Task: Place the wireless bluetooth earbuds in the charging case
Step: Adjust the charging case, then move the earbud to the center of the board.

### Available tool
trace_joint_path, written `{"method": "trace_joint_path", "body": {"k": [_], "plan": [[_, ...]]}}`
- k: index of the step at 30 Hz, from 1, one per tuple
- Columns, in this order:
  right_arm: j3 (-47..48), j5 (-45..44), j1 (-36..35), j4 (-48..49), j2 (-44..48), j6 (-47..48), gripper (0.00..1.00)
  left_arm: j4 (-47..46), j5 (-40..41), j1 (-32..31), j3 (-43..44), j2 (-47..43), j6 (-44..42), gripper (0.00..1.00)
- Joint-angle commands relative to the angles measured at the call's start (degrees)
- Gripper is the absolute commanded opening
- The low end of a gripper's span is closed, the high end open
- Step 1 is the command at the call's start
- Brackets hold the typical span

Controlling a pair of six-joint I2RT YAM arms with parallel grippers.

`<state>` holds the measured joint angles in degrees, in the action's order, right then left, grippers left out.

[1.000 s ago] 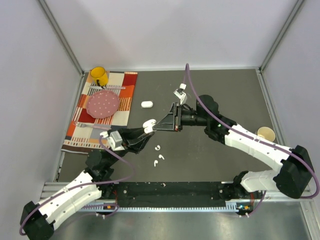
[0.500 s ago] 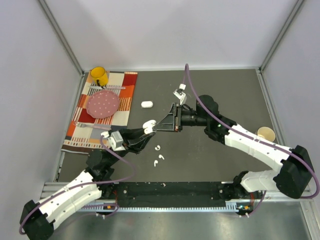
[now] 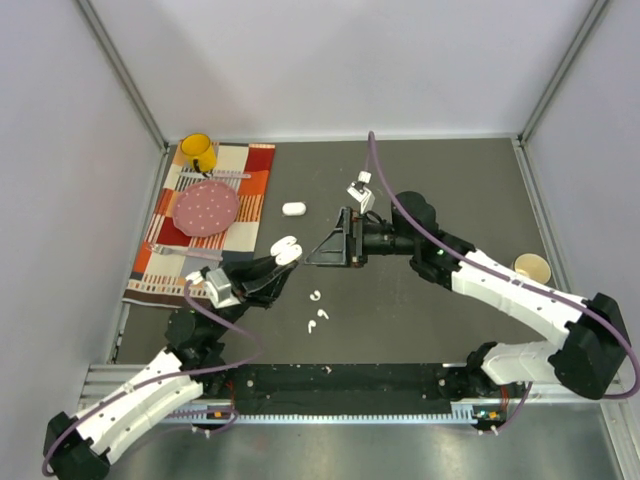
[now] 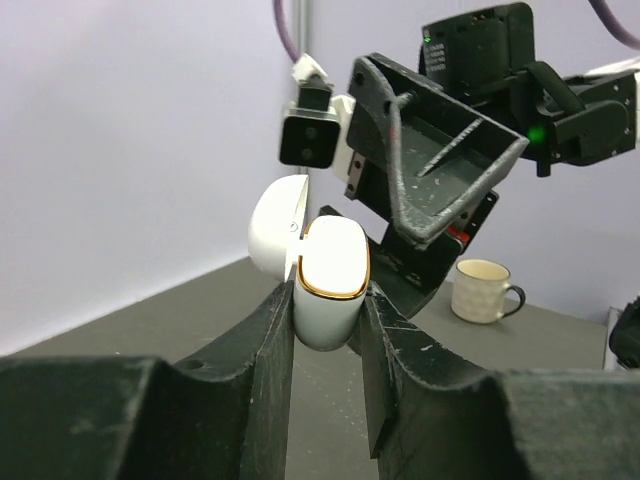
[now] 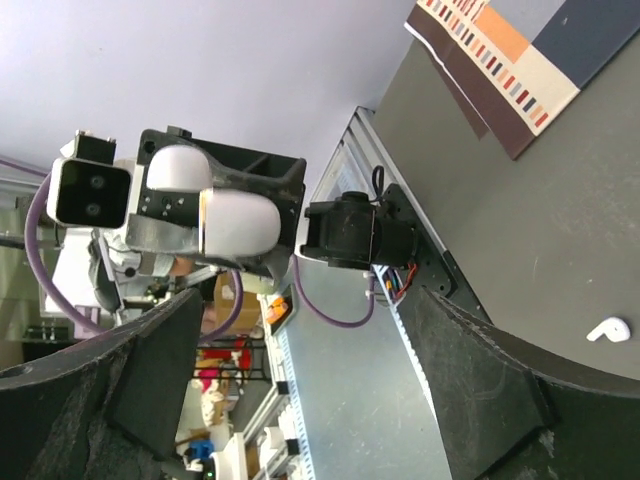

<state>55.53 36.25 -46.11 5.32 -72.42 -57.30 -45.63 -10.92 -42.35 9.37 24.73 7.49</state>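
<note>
My left gripper is shut on the body of an open white charging case, lifted off the table with its lid swung back. In the left wrist view the gold-rimmed case sits upright between the fingers. My right gripper hovers just right of the case, open, with nothing between its jaws. The right wrist view shows the case straight ahead. Three white earbuds lie on the dark table below the grippers; one earbud shows at the right wrist view's edge.
A second white case lies shut behind the grippers. At the back left, a striped placemat holds a pink plate and a yellow mug. A cream cup stands at the right.
My right gripper's jaws have spread wide open and its tips have come away from the case. The left gripper has carried the case a little to the left.
</note>
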Motion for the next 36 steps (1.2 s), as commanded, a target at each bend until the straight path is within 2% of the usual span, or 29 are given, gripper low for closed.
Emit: {"method": "trace_joint_path", "body": {"k": [1,4,6,10,12,13,16,21,30,36], "plan": [[1.87,-2.67,0.4,-0.57,5.09,4.29,0.86,-0.35,5.63,0.16,-1.72,-5.55,-1.5,0.0],[0.82,-6.09,0.93,-2.33,7.37,7.37,0.86,4.39,6.34,0.16,-1.81,-9.33,-3.0,0.0],[0.2,-11.62,1.19,-7.84,8.26,10.62,0.84,7.73,7.31,0.16,-1.81,-11.01,-3.27,0.0],[-1.38,-21.02,1.19,-15.76,8.27,16.07,0.71,13.0,8.28,0.16,-1.89,-16.1,-3.79,0.0],[-2.52,-23.15,1.2,-19.02,7.3,17.57,0.69,14.94,8.81,0.16,-1.98,-17.6,-3.71,0.0],[-3.14,-23.24,1.2,-19.03,6.6,17.75,0.62,16.26,9.07,0.16,-1.98,-19.0,-3.62,0.0],[-5.34,-23.24,1.2,-19.03,3.53,18.1,0.53,18.55,9.51,0.16,-2.07,-21.12,-3.18,0.0],[-6.58,-19.12,0.06,-16.93,-3.33,23.1,0.47,21.72,8.11,0.16,-1.46,-22.8,-3.0,0.0],[-3.59,-21.66,-2.32,-18.77,-10.1,33.12,0.43,26.98,6.08,0.16,0.47,-23.85,-2.74,0.0],[-1.39,-20.7,-4.25,-18.68,-13.62,34.88,0.38,31.91,10.29,0.16,1.7,-28.24,-3.26,0.0]]}}
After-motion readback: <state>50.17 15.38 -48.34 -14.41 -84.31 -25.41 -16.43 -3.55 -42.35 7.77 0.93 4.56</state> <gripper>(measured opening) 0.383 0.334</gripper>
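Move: The open charging case sits in the left fingers, its middle about 2 cm ahead, 4 cm left and 3 cm above the right hand. For the empty right hand, the front earbud of the loose trio lies about 5 cm ahead, 1 cm left and 28 cm below; at that depth the middle one is 1 cm ahead, 1 cm right, the rear one 2 cm back, 2 cm left. From the left hand the front earbud is some 4 cm ahead, 5 cm right, 29 cm down. Down some 20 cm goes the right hand, after a slight rise, drifting right about 5 cm and a little forward, away from the case and towards the loose earbuds, while its fingers tip from pointing left to slanting steeply down and narrow to about half their gap. The left hand keeps its pinch on the case, swings left, then sinks, each nearly 4 cm. ##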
